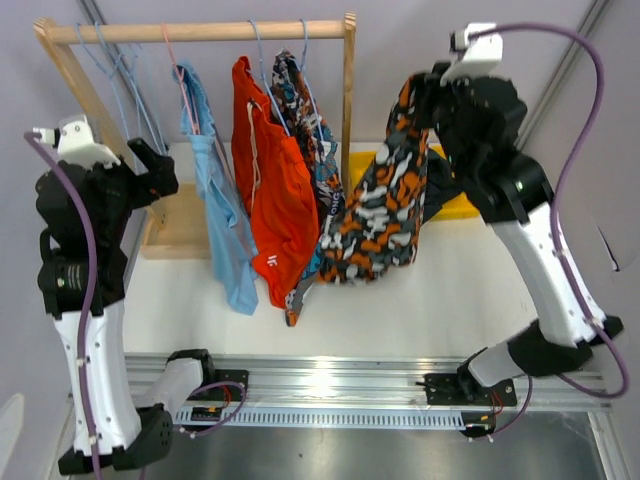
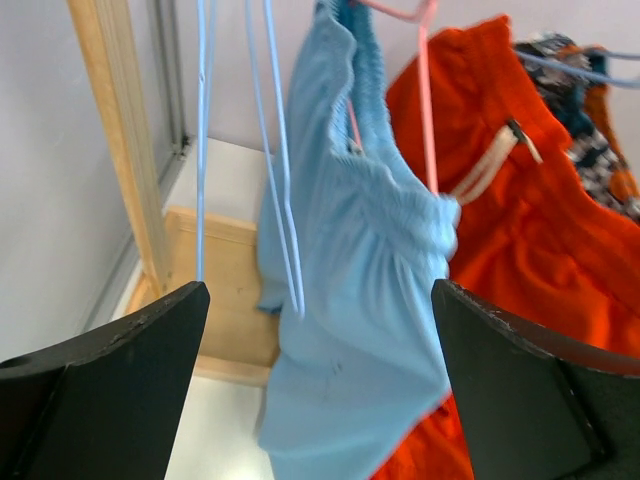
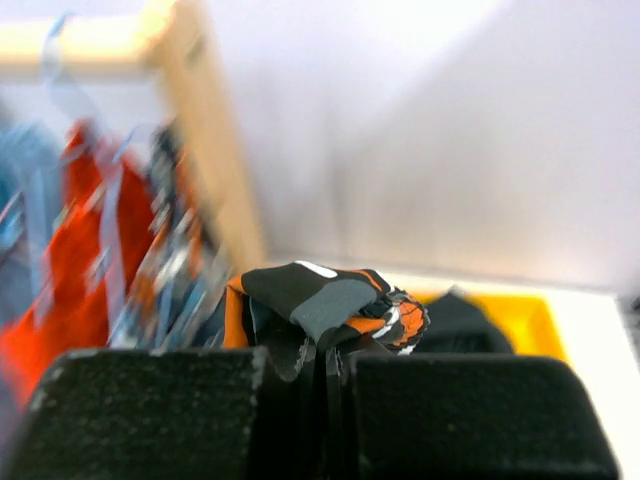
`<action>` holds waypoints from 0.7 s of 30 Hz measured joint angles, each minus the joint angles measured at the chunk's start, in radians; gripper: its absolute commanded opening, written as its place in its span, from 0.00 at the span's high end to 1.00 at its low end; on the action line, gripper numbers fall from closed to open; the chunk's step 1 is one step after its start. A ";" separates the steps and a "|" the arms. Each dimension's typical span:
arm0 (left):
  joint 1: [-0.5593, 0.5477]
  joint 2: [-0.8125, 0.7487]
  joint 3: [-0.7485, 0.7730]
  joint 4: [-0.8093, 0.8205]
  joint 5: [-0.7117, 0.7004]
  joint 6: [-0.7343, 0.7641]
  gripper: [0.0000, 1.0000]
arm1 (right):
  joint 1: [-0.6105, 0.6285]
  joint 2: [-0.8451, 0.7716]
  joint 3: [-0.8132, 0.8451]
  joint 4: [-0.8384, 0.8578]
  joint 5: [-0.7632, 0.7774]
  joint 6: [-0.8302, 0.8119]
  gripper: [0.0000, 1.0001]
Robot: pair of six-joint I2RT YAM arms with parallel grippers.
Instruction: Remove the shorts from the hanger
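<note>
My right gripper (image 3: pixel 335 365) is shut on the orange-grey-white camouflage shorts (image 3: pixel 330 298). It holds them up to the right of the rack, and they dangle free of any hanger (image 1: pixel 385 210). Light blue shorts (image 1: pixel 222 215) hang on a pink hanger (image 2: pixel 425 90). Right of them are plain orange shorts (image 1: pixel 280 190), then blue-orange-white print shorts (image 1: pixel 318 150), each on a hanger. My left gripper (image 2: pixel 320 385) stands open just left of the light blue shorts (image 2: pixel 360 300), not touching them. Dark navy shorts (image 3: pixel 465 322) lie in a yellow bin (image 3: pixel 535 325).
The wooden rack's top bar (image 1: pixel 200 32) and right post (image 1: pixel 348 90) frame the clothes. Several empty blue hangers (image 1: pixel 120 70) hang at its left end, close in front of my left gripper (image 1: pixel 160 175). The rack's wooden base (image 1: pixel 185 230) sits on the white table.
</note>
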 measured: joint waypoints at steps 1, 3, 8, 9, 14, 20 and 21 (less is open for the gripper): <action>0.000 -0.026 -0.029 0.008 0.013 -0.004 0.01 | -0.033 0.042 0.052 0.003 -0.014 -0.003 1.00; 0.000 -0.083 -0.082 0.008 0.037 -0.008 0.01 | -0.112 0.161 0.188 0.018 -0.045 -0.010 1.00; 0.000 -0.164 -0.177 0.014 0.083 -0.017 0.01 | -0.230 0.404 0.428 0.088 -0.063 -0.025 1.00; -0.003 -0.175 -0.192 0.014 0.090 -0.020 0.00 | -0.244 0.425 0.436 0.110 -0.063 -0.027 1.00; -0.026 -0.195 -0.220 0.013 0.097 -0.023 0.01 | -0.343 0.529 0.458 0.253 -0.063 -0.010 1.00; -0.041 -0.220 -0.221 0.015 0.094 -0.022 0.01 | -0.459 0.555 0.246 0.481 -0.075 0.067 1.00; -0.042 -0.223 -0.221 0.015 0.093 -0.022 0.01 | -0.473 0.540 0.143 0.542 -0.086 0.093 1.00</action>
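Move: The right hand, gripping the camo shorts, has the yellow bin about 22 cm ahead, 6 cm to its right and 48 cm below, with the dark shorts lying in it. The rack's near post stands some 15 cm ahead and 10 cm left of this hand. From the empty left hand, the light blue shorts hang about 14 cm ahead, 4 cm right and 12 cm lower; the red shorts are at the same reach, 14 cm right. Forward in a quick swing of about 24 cm and some 12 cm rightwards, the right hand keeps its pinch on the camo shorts and carries them towards the yellow bin, rising slightly, then dipping at the end while turning clockwise about 20 degrees. Open and empty, the left hand backs off a little from the rack, also drifting left and down. ##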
